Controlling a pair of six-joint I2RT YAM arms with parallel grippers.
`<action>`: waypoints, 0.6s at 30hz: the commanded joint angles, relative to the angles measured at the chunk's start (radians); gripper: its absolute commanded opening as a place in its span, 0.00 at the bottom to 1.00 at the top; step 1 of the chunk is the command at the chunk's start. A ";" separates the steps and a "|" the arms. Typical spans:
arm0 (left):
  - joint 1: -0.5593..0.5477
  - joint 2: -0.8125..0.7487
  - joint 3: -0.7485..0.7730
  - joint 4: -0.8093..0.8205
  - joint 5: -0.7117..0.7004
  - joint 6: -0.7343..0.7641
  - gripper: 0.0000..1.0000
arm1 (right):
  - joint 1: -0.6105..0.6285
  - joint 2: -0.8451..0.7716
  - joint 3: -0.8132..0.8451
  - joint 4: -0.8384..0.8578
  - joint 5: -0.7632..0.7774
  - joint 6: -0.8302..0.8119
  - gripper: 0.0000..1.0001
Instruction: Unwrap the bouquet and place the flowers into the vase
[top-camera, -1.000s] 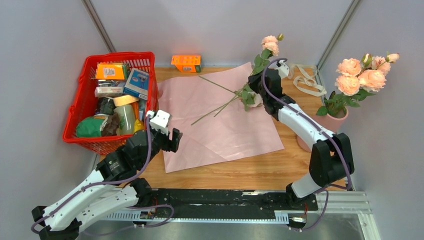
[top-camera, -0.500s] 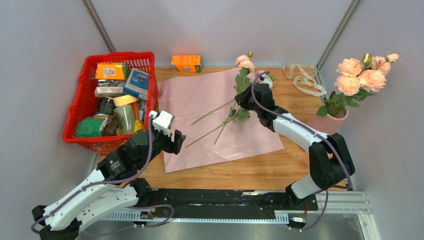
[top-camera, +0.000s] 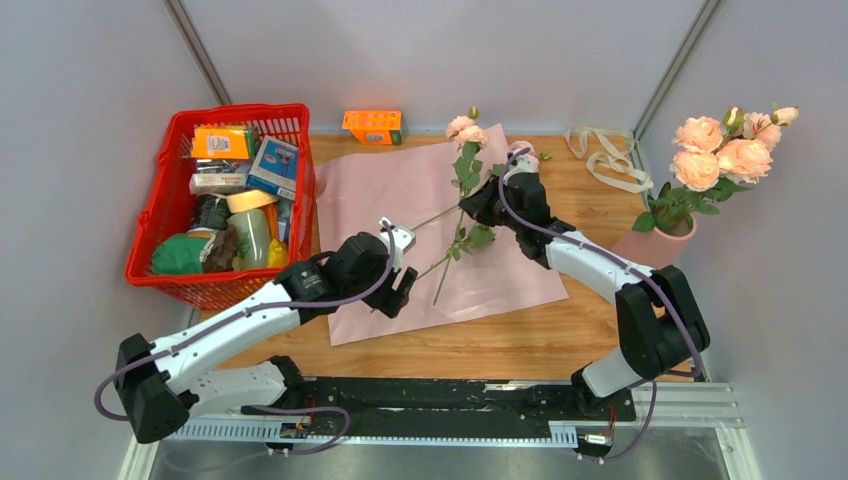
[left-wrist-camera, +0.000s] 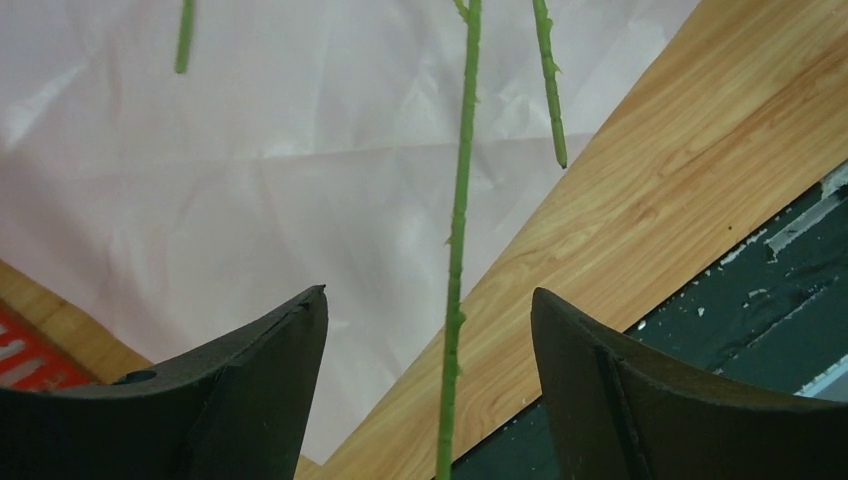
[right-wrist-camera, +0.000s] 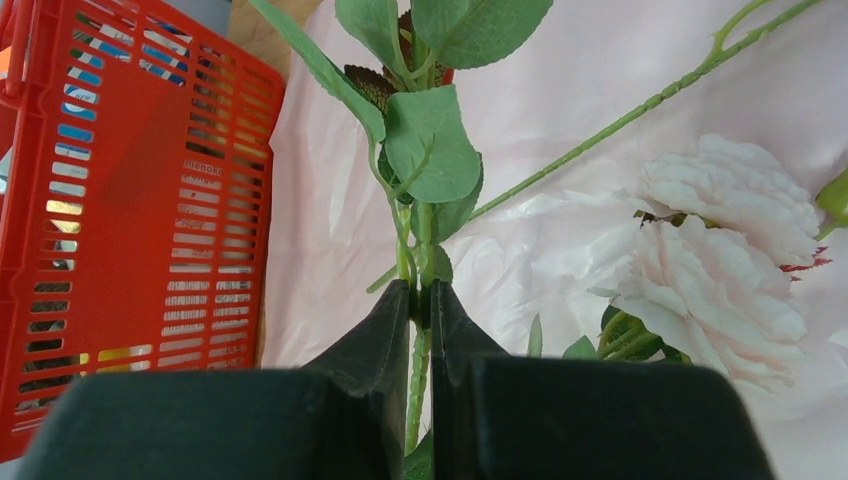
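The wrapping paper (top-camera: 500, 275) lies spread open on the table. My right gripper (top-camera: 478, 207) is shut on the leafy stems of the flowers (top-camera: 461, 128) and holds them up over the paper, blooms toward the back. In the right wrist view its jaws pinch a green stem (right-wrist-camera: 419, 300), and two pale roses lie on the paper. My left gripper (top-camera: 402, 290) is open at the stems' lower ends. One stem (left-wrist-camera: 457, 250) runs between its fingers (left-wrist-camera: 260, 380) without touching them. The vase (top-camera: 655, 245) stands at the right edge with several roses (top-camera: 722, 148) in it.
A red basket (top-camera: 160, 215) full of groceries sits at the left. An orange box (top-camera: 372, 125) stands at the back. The cream ribbon (top-camera: 605, 158) lies loose at the back right. Bare wood (left-wrist-camera: 640, 200) and the black rail (left-wrist-camera: 760, 290) lie toward the near edge.
My left arm swung right from beside the basket to the stem ends. My right gripper carried the flowers left and nearer, stems now hanging toward the left gripper.
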 joint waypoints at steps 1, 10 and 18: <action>0.000 0.054 0.013 0.025 0.134 -0.044 0.82 | 0.002 -0.043 -0.020 0.089 -0.043 -0.014 0.00; 0.000 0.157 0.013 0.062 0.107 -0.064 0.08 | 0.000 -0.064 0.009 0.100 -0.080 0.001 0.00; 0.000 0.212 -0.006 0.108 -0.039 -0.076 0.00 | 0.000 -0.147 0.045 0.121 -0.144 0.104 0.00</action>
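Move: The flower stem the left fingers will shut on runs past just under them, about 5 cm below, 1 cm back and 2 cm to the right; the free end of another stem hangs about 7 cm to that hand's right, level fore-and-aft and some 2 cm lower. A third stem's end lies on the paper roughly 11 cm ahead, 3 cm left and 10 cm down. For the right hand, the gripping place is about 20 cm back, 12 cm left and 5 cm lower, and the vase some 34 cm right, 9 cm back, about level. The open left hand sinks about 5 cm onto the flower stem, drifting some 2 cm to its right and tipping roughly 10 degrees further down, dips about a centimetre back before coming forward again, and closes fully on the way so that its fingertips pinch the stem well back from the right hand. The right hand keeps its closed grip on the flower just below the leaves, easing back and left a centimetre or so and dipping slightly, then rising about 3 cm at the end with a slight roll and turn counter-clockwise. ##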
